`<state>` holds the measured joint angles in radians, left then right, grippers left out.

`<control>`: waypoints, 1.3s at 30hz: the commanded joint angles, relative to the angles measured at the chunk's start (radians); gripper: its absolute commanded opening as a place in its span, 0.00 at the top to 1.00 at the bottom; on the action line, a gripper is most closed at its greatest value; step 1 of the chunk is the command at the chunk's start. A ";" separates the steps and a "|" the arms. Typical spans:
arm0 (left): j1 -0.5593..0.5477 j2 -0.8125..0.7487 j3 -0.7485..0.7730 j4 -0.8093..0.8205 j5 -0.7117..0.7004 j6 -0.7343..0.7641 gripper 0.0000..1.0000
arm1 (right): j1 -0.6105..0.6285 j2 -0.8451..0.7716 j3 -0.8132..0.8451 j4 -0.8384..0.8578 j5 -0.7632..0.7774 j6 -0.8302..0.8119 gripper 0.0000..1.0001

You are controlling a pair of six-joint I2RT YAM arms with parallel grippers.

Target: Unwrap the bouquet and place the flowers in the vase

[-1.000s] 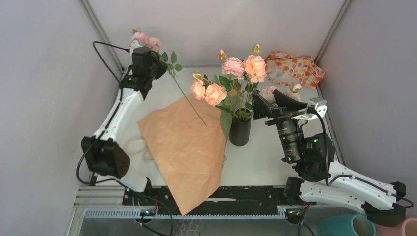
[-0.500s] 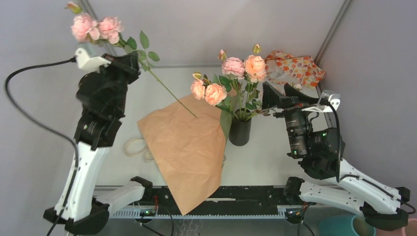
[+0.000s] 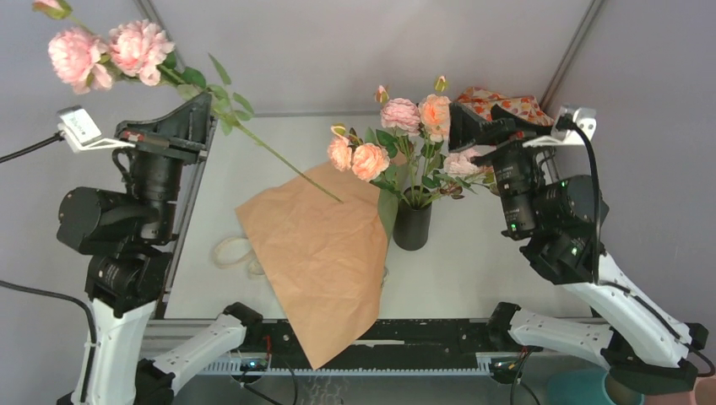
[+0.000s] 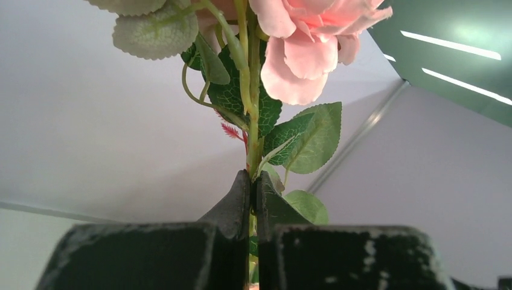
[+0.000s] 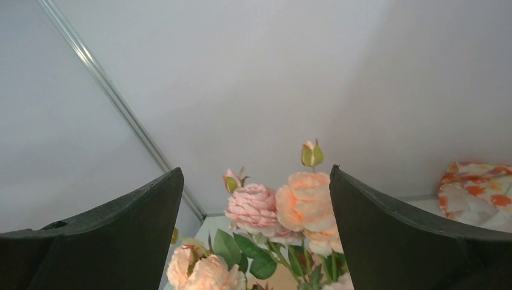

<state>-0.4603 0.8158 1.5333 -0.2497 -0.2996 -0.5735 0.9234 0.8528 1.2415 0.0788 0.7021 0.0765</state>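
My left gripper [image 3: 205, 108] is raised high at the left and shut on the green stem of a pink rose stem [image 3: 279, 160]. Its blooms [image 3: 103, 52] stick out at the upper left and its lower end hangs over the orange-brown paper wrap [image 3: 321, 253]. In the left wrist view the jaws [image 4: 252, 180] pinch the stem [image 4: 253, 139] just below a pink rose [image 4: 305, 42]. The black vase [image 3: 412, 226] holds several pink and peach roses [image 3: 404, 118]. My right gripper [image 3: 474, 126] stands open beside those blooms, and they [image 5: 284, 205] show between its fingers [image 5: 253, 172], untouched.
A cream ribbon [image 3: 232, 251] lies left of the paper. The orange-and-white patterned cloth [image 3: 517, 105] sits at the back right corner, partly behind the right gripper. A teal cylinder [image 3: 583, 390] and a pink one [image 3: 706, 390] stand below the table's near right edge.
The left arm has risen and swung left, lifting the rose stem off the paper. The right gripper has moved up and back, level with the blooms in the vase, still open.
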 commanded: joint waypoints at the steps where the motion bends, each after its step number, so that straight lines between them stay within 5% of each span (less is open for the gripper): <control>1: -0.071 0.065 0.019 0.086 0.095 0.045 1.00 | -0.029 0.111 0.176 -0.198 -0.092 0.049 0.01; 7: -0.219 0.129 0.049 0.130 0.077 0.131 1.00 | -0.052 0.296 0.431 -0.423 -0.070 0.075 0.00; 18: -0.373 0.166 0.119 0.145 0.102 0.197 1.00 | -0.259 0.411 0.589 -0.538 -0.165 0.166 0.00; 31: -0.534 0.399 0.351 0.182 0.208 0.395 0.99 | -0.426 0.290 0.506 -0.547 -0.264 0.229 0.00; 39: -0.564 0.515 0.336 0.272 0.221 0.497 1.00 | -0.465 0.210 0.442 -0.529 -0.283 0.219 0.00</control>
<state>-1.0126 1.3128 1.8778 -0.0681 -0.0948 -0.1650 0.4816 1.0935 1.7031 -0.4870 0.4477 0.2844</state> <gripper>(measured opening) 0.021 0.993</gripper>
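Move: Down to the front-right of the left hand, which already grips the last pink flower by its stem, the black vase's middle lies roughly 33 cm to the right, 11 cm ahead and 50 cm below. The orange roses overhanging its left side are about 20 cm right, 12 cm ahead, 30 cm below; the brown paper's middle is some 11 cm right, 6 cm ahead, 59 cm below. From the empty right hand the vase is about 8 cm left, 8 cm ahead and 43 cm below. Swinging the held flower high across to the right, the left hand travels about 23 cm towards the vase, dipping slightly, then rising and starting down again. It turns some 30 degrees clockwise, rolls its left side up and tips its fingers upward, grip kept shut. The open right hand arcs about 10 cm forward and leftward, then back and to the right, tipping its fingers down. ##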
